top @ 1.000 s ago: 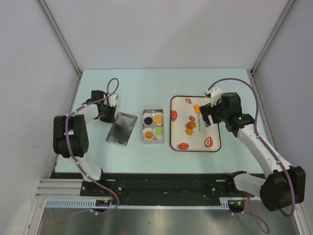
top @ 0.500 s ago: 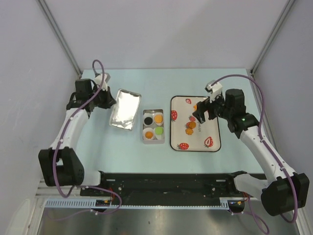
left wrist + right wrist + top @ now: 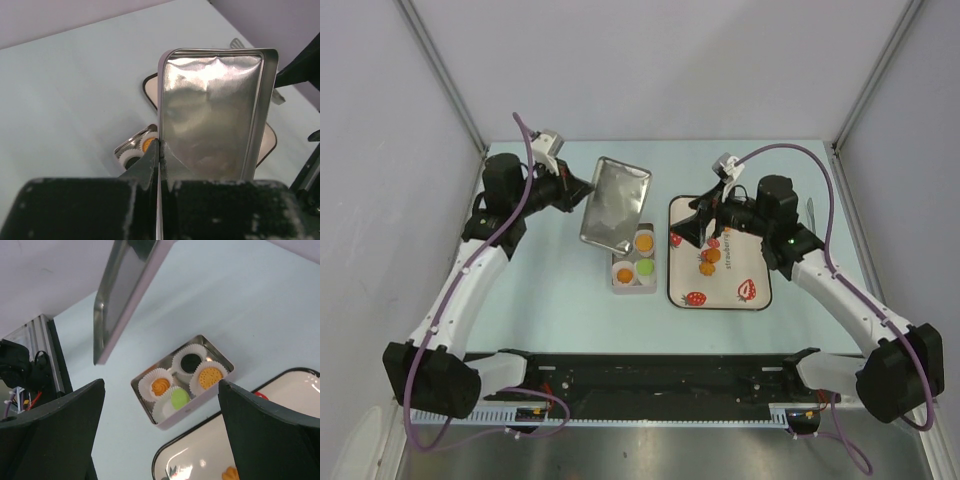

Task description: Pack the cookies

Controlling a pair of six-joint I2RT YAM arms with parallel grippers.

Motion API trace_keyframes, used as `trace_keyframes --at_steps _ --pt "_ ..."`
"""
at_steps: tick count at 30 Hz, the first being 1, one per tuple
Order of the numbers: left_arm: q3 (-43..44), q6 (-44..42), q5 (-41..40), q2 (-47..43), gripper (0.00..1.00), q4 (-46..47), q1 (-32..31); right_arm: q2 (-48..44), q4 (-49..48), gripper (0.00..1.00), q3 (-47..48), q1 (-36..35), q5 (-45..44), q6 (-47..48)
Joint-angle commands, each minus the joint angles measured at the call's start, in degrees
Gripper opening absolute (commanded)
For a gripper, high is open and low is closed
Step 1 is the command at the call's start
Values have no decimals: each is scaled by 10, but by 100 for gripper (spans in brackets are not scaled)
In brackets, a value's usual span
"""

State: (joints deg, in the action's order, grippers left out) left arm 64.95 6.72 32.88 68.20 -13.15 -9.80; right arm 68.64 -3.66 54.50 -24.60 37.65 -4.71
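Note:
Four cookies sit in white paper cups inside an open metal tin (image 3: 200, 412): black (image 3: 190, 361), round orange (image 3: 210, 376), piped orange (image 3: 161, 386) and green (image 3: 179, 398). My left gripper (image 3: 160, 150) is shut on the edge of the tin's lid (image 3: 615, 205), holding it tilted in the air above the tin's (image 3: 632, 288) far end. The lid hides the black cookie in the top view; an orange one (image 3: 645, 241) and the green one (image 3: 645, 268) show. My right gripper (image 3: 698, 225) is open and empty, hovering over the tray's left edge and looking down at the tin.
A white tray (image 3: 755, 250) with strawberry prints lies right of the tin, with small orange shapes (image 3: 710, 255) near its middle. A metal utensil (image 3: 810, 212) lies beyond the tray at the table's right edge. Walls enclose the table on three sides.
The left arm has lifted the lid off the table left of the tin and swung it up and right over the tin. The right gripper has moved left toward the tin.

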Motion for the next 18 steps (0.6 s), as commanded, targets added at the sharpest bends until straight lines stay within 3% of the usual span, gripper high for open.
trace_keyframes --at_steps 1,18 --pt "-10 63 -10 -16 0 80 -38 8 -96 100 26 -6 17 -38" --pt "-53 109 -82 -19 0 195 -129 62 -163 98 33 -37 45 -79"
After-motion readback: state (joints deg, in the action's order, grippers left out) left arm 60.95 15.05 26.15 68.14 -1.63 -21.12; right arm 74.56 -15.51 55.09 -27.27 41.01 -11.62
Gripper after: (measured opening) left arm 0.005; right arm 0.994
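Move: The lid, held by one long edge in the left hand, has its middle about 14 cm to the left of the empty right hand, 2 cm ahead and near its height. The cookie box lies on the table below, some 11 cm left, 4 ahead and 26 down from the right hand; the strawberry tray is about 14 cm right and 6 ahead, equally low. From the left hand the box is about 9 cm right, level fore and aft, 29 below. The lid is carried in the left hand's still-shut fingers about 6 cm to the right, high above the table, towards the right gripper, easing off with a slight roll of its left side downward. The right hand meets it, going some 3 cm left towards the lid's free long edge with fingers staying wide open; it rises a couple of centimetres, then sinks about one. ##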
